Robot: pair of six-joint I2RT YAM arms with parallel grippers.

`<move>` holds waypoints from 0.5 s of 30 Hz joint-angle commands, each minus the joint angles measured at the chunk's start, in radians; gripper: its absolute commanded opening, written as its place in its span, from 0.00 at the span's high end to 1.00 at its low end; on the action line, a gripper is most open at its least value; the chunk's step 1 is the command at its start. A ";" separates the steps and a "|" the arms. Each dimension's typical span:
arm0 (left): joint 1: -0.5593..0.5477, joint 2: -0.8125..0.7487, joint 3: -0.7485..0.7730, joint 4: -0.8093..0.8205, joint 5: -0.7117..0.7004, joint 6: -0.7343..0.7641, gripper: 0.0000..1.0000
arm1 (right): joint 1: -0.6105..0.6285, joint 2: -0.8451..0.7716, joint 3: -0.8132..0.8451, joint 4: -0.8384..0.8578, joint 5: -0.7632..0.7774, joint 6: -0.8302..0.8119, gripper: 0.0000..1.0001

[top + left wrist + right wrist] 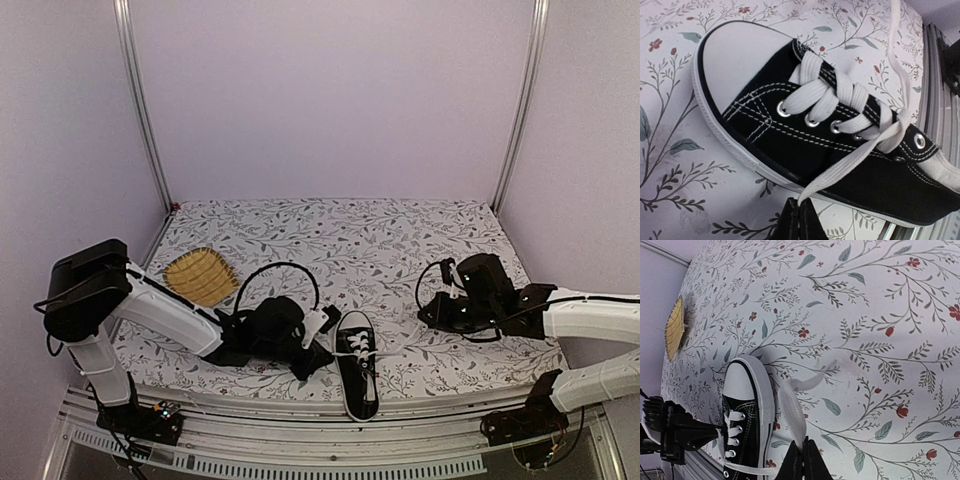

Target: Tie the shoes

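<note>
The shoe [358,378], a small black sneaker with a white toe cap, lies near the table's front edge, toe pointing away from the arms. My left gripper [330,335] is at its left side. In the left wrist view the shoe [805,150] fills the frame, and a white lace [850,160] runs from the top eyelets down into my left gripper [800,204], which is shut on its end. My right gripper [432,306] hovers to the right of the shoe [742,390]. The right gripper [804,449] is shut on the other lace [792,412], whose free end curls up, blurred.
A yellow woven mat [200,277] lies at the back left of the floral cloth, also visible as the mat [675,327] in the right wrist view. A metal rail [300,440] runs along the front edge just behind the heel. Purple walls enclose the table.
</note>
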 commanded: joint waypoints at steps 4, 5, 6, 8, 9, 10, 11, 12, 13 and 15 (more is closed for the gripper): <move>-0.033 -0.102 -0.079 0.165 -0.016 -0.103 1.00 | 0.001 0.123 0.219 0.125 -0.160 -0.093 0.98; -0.039 -0.119 -0.096 0.194 -0.019 -0.118 1.00 | 0.010 0.155 0.249 0.143 -0.177 -0.097 0.98; -0.044 -0.130 -0.105 0.221 -0.019 -0.129 1.00 | 0.023 0.188 0.287 0.158 -0.190 -0.099 0.98; -0.054 -0.143 -0.108 0.237 -0.025 -0.139 1.00 | 0.062 0.264 0.364 0.177 -0.202 -0.108 0.98; -0.062 -0.146 -0.107 0.237 -0.030 -0.141 1.00 | 0.085 0.304 0.407 0.183 -0.209 -0.111 0.98; -0.067 -0.145 -0.108 0.239 -0.033 -0.142 1.00 | 0.107 0.345 0.449 0.189 -0.216 -0.116 0.98; -0.073 -0.144 -0.110 0.244 -0.035 -0.144 1.00 | 0.128 0.380 0.495 0.191 -0.218 -0.118 0.98; -0.077 -0.144 -0.114 0.249 -0.039 -0.146 1.00 | 0.149 0.420 0.533 0.191 -0.221 -0.121 0.98; -0.082 -0.144 -0.118 0.256 -0.042 -0.148 1.00 | 0.164 0.454 0.564 0.193 -0.228 -0.120 0.98; -0.092 -0.144 -0.127 0.269 -0.053 -0.155 1.00 | 0.186 0.509 0.600 0.211 -0.259 -0.108 0.98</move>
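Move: The left hand, already shut on its lace, has the lace crossing on the shoe about 7 cm to its right, level ahead and a touch above. The toe cap is some 8 cm ahead and 5 cm right, the shoe's heel opening about 10 cm back and 7 cm right. For the right hand, still pinching the other lace end, that crossing lies roughly 13 cm left, 5 cm back and 5 cm below, the toe cap 16 cm left and 3 cm ahead. Leftward and up sweeps the right hand, first also edging forward, carrying its lace end some 17 cm across and 10 cm higher to finish above the toe end of the shoe, swinging about 20 degrees counter-clockwise. The left hand stays put briefly, then lifts its lace end about 6 cm, drawing slightly back as its fingers tip up towards level. Both grips stay shut. ##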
